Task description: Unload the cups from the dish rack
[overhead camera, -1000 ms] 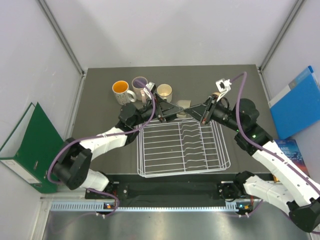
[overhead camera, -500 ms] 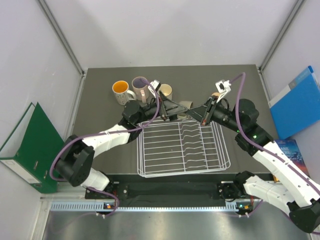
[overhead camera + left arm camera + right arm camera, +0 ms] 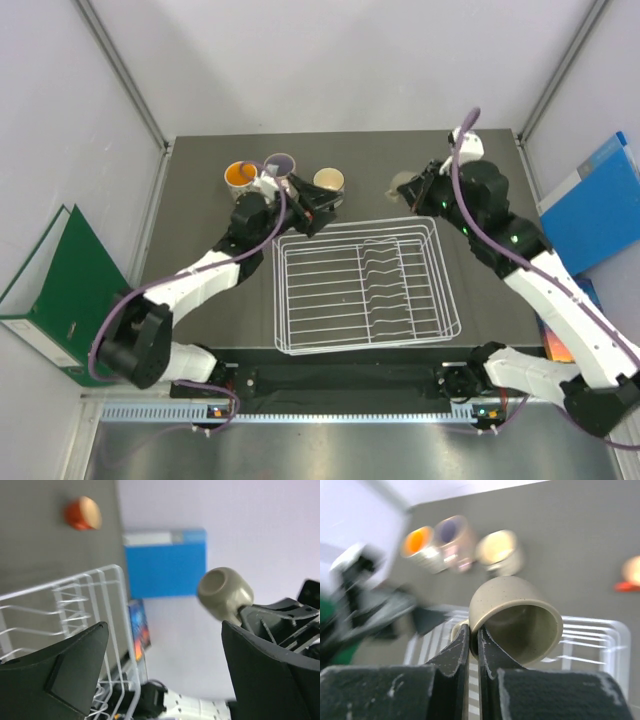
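Note:
My right gripper (image 3: 472,630) is shut on the wall of the small tan cup (image 3: 515,615), one finger inside and one outside, and holds it tilted in the air above the far edge of the white wire dish rack (image 3: 365,290). In the top view the tan cup (image 3: 404,183) hangs just beyond the rack's far right corner. My left gripper (image 3: 165,670) is open and holds nothing; in the top view it (image 3: 315,205) sits by the rack's far left corner. On the table behind the rack stand the orange-inside mug (image 3: 240,175), the purple-inside mug (image 3: 281,165) and the cream mug (image 3: 328,180). A small red-orange cup (image 3: 631,574) lies on the table.
A blue folder (image 3: 595,205) leans at the right wall and a green binder (image 3: 50,290) at the left. The rack's wires hold nothing in the top view. The two grippers are about two hands' widths apart over the rack's far edge.
My left gripper opened wide and drew back left toward the mugs. My right gripper shut on the tan cup and moved it back to the right.

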`<state>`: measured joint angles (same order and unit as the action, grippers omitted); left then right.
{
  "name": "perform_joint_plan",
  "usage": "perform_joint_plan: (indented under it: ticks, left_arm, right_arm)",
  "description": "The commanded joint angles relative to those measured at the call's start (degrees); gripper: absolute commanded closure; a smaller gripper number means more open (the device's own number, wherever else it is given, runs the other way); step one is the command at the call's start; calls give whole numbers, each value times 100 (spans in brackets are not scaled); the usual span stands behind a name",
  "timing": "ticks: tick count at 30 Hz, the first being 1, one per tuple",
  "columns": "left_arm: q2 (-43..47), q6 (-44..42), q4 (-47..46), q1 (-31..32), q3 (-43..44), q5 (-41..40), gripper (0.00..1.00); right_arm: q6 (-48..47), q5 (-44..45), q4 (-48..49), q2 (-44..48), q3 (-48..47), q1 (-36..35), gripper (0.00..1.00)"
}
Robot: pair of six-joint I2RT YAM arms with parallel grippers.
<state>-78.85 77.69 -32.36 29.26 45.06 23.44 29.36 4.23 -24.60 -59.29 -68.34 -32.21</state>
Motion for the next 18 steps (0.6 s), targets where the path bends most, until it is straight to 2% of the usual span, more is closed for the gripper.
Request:
perform_joint_plan:
  ticks: [1,2,3,6,7,10,13,18]
  left_arm:
    - [703,-52,1423,-245,-410,-990,1]
    - [783,-244,1773,-254,-349,-1173,1]
    - [836,-359,2577,-245,-175,-1236,1]
    - [950,-825,3742,-245,256,-1551,1]
    - [959,-921,4398,-245,362,-1649,1]
    - [959,-1238,5455,-236,688,-2044,1]
    - [985,-1484,6046,-236,847,-2256,1]
    - [1029,-1836,6408,-245,899,-2291,1]
  right_arm:
    - [-125,1642,-1080,-1011,-988,574,100]
    - [-54,1686,-1169,-1163,-1084,697,100]
    - [33,1704,-1239,-1312,-1242,994,100]
    - [306,1686,-1372,-1822,-1401,1592,100]
    - [446,1695,-1450,-2058,-1463,1725,100]
    - [596,1931,-1512,-2472,-1682,1972,100]
    - [676,2099,-1653,-2963,-2042,2051,100]
    - [685,2240,-1925,-3659,-2727,2078,100]
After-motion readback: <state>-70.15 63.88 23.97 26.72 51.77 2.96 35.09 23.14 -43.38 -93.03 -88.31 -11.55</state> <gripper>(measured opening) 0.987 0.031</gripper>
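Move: The right hand already pinches the grey cup by its wall. The open table it is bound for lies about 15 cm ahead, 18 cm right and 25 cm below, just right of the small orange cup (15 cm ahead, 12 cm right). The cream cup stands about 16 cm ahead and 17 cm left; the rack's middle is 9 cm back, 7 cm left. From the empty left hand that spot is some 17 cm ahead, 35 cm right. Carry the pinched grey cup with the right gripper about 15 cm right, 13 cm forward and 12 cm down towards the clear table beside the orange cup, swinging the wrist clockwise and tipping the fingers downward; keep the grip shut. Meanwhile draw the empty, wide-open left gripper left and down, over the rack's far left corner, rolling it and tipping its fingers down. ##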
